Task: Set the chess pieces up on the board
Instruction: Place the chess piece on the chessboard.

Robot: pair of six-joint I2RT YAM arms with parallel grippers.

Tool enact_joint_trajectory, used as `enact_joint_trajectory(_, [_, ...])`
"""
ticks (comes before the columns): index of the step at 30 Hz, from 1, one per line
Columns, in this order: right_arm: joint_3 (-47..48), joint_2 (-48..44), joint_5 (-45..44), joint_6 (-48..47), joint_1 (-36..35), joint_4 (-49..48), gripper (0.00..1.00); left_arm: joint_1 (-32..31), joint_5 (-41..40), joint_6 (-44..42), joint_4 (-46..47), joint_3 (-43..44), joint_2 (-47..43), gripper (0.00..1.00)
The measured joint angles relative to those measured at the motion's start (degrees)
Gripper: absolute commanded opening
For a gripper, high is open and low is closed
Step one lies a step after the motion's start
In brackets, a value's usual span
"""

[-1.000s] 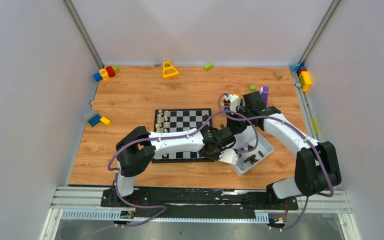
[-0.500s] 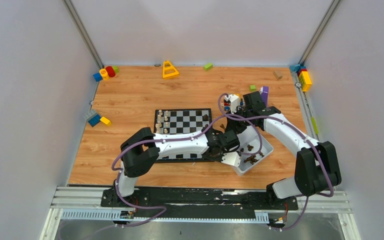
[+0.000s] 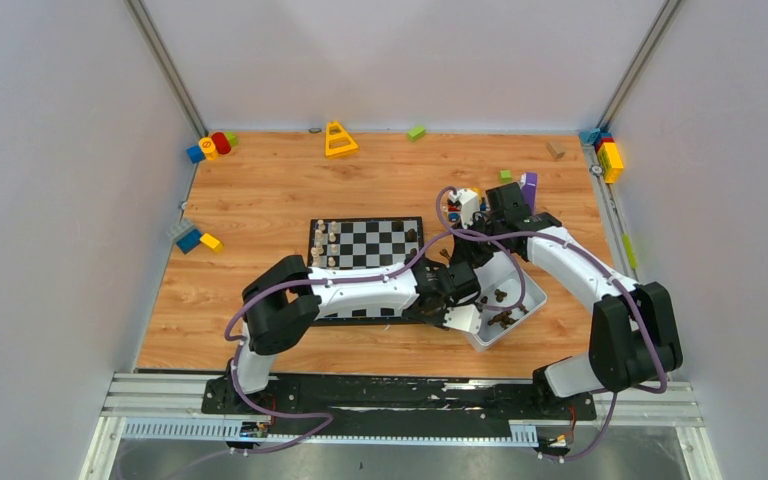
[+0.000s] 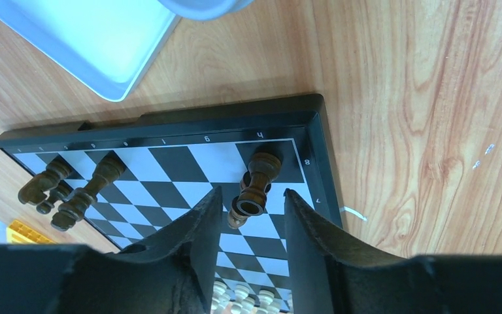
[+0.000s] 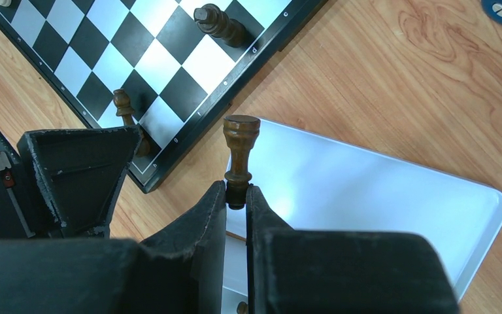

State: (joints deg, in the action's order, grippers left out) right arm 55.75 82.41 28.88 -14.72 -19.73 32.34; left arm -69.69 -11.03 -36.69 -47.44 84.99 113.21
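Observation:
The board lies mid-table, its near part under my left arm. Cream chess pieces stand along its left side. In the left wrist view a dark brown piece stands on the board's corner square. My left gripper is open around it, and neither finger touches it. Two more dark pieces stand further along that edge. My right gripper is shut on the head of another dark brown piece, held over the white tray lid beside the board.
A white tray holding loose dark pieces sits right of the board, under both grippers. Coloured toy blocks lie around the edges: a yellow cone, a cluster at the back left, blocks at the right and a purple one.
My left gripper has shifted slightly right over the board's near right corner and opened, letting go of the dark piece. The right arm has not moved.

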Motion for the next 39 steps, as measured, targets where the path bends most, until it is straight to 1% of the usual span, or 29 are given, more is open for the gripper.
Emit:
enact_joint_trajectory(3, [0.0, 0.1, 0.1, 0.0, 0.0, 0.0, 0.01, 0.0, 0.0, 0.2, -0.1, 0.1, 0.0, 0.52])
enact_joint_trajectory(5, [0.0, 0.2, 0.2, 0.0, 0.0, 0.0, 0.01, 0.0, 0.0, 0.3, -0.1, 0.1, 0.0, 0.56])
enact_joint_trajectory(6, [0.0, 0.2, 0.2, 0.0, 0.0, 0.0, 0.02, 0.0, 0.0, 0.4, -0.1, 0.1, 0.0, 0.59])
enact_joint_trajectory(8, [0.0, 0.4, 0.2, 0.0, 0.0, 0.0, 0.02, 0.0, -0.1, 0.4, 0.0, 0.1, 0.0, 0.62])
enact_joint_trajectory(12, [0.0, 0.8, 0.3, 0.0, 0.0, 0.0, 0.02, 0.0, -0.1, 0.4, 0.2, 0.0, -1.4, 0.65])
enact_joint_trajectory(16, [0.0, 0.8, 1.2, 0.0, 0.0, 0.1, 0.02, 0.4, 0.3, 0.4, 1.8, -1.6, -6.3, 0.68])
enact_joint_trajectory(20, [0.0, 0.8, 2.7, -0.2, -0.1, 0.5, 0.02, 3.2, 4.0, 0.4, 3.3, -5.4, -13.3, 0.68])
enact_joint_trajectory(22, [0.0, 0.8, 3.3, -0.5, -0.4, 1.1, 0.02, 5.8, 6.4, 0.5, 3.4, -7.0, -16.1, 0.68])
enact_joint_trajectory(25, [0.4, 0.8, 4.2, -1.1, -1.4, 1.9, 0.02, 11.5, 10.9, 0.6, 3.7, -10.1, -20.5, 0.69])
enact_joint_trajectory(29, [2.9, 1.5, 4.3, -2.0, -4.2, 3.2, 0.02, 20.7, 17.6, 1.0, 3.5, -13.7, -27.4, 0.69])
enact_joint_trajectory(34, [5.8, 4.8, 4.0, -3.3, -8.8, 3.9, 0.02, 31.9, 24.6, 3.5, 5.2, -15.8, -35.4, 0.7])
enact_joint_trajectory(39, [7.8, 7.3, 4.3, -3.9, -12.5, 5.0, 0.02, 39.3, 33.6, 7.2, 8.9, -19.3, -39.8, 0.71])
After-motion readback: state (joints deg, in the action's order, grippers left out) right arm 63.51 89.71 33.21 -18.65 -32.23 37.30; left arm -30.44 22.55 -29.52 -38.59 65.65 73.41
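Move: Between the left fingers, some 2 cm below the hand point, stands the dark rook on the board's near right corner square; a dark pawn is about 3 cm ahead and 3 cm left of this hand, the light pieces roughly 17 cm left and 7 cm ahead. For the right hand, already holding a dark piece, that rook is about 10 cm left, 9 cm back and 6 cm lower; a tall dark piece is 11 cm left, 1 cm ahead. Opening wider around the rook, the left hand lifts straight off it, then swings left and forward over the board towards the light pieces, ending about 14 cm higher and 14 cm left, its fingers tilting some 45 degrees to point down-right. As it clears, the right hand carries its still-pinched piece about 7 cm left and 4 cm back towards the near right corner, turning counter-clockwise. ##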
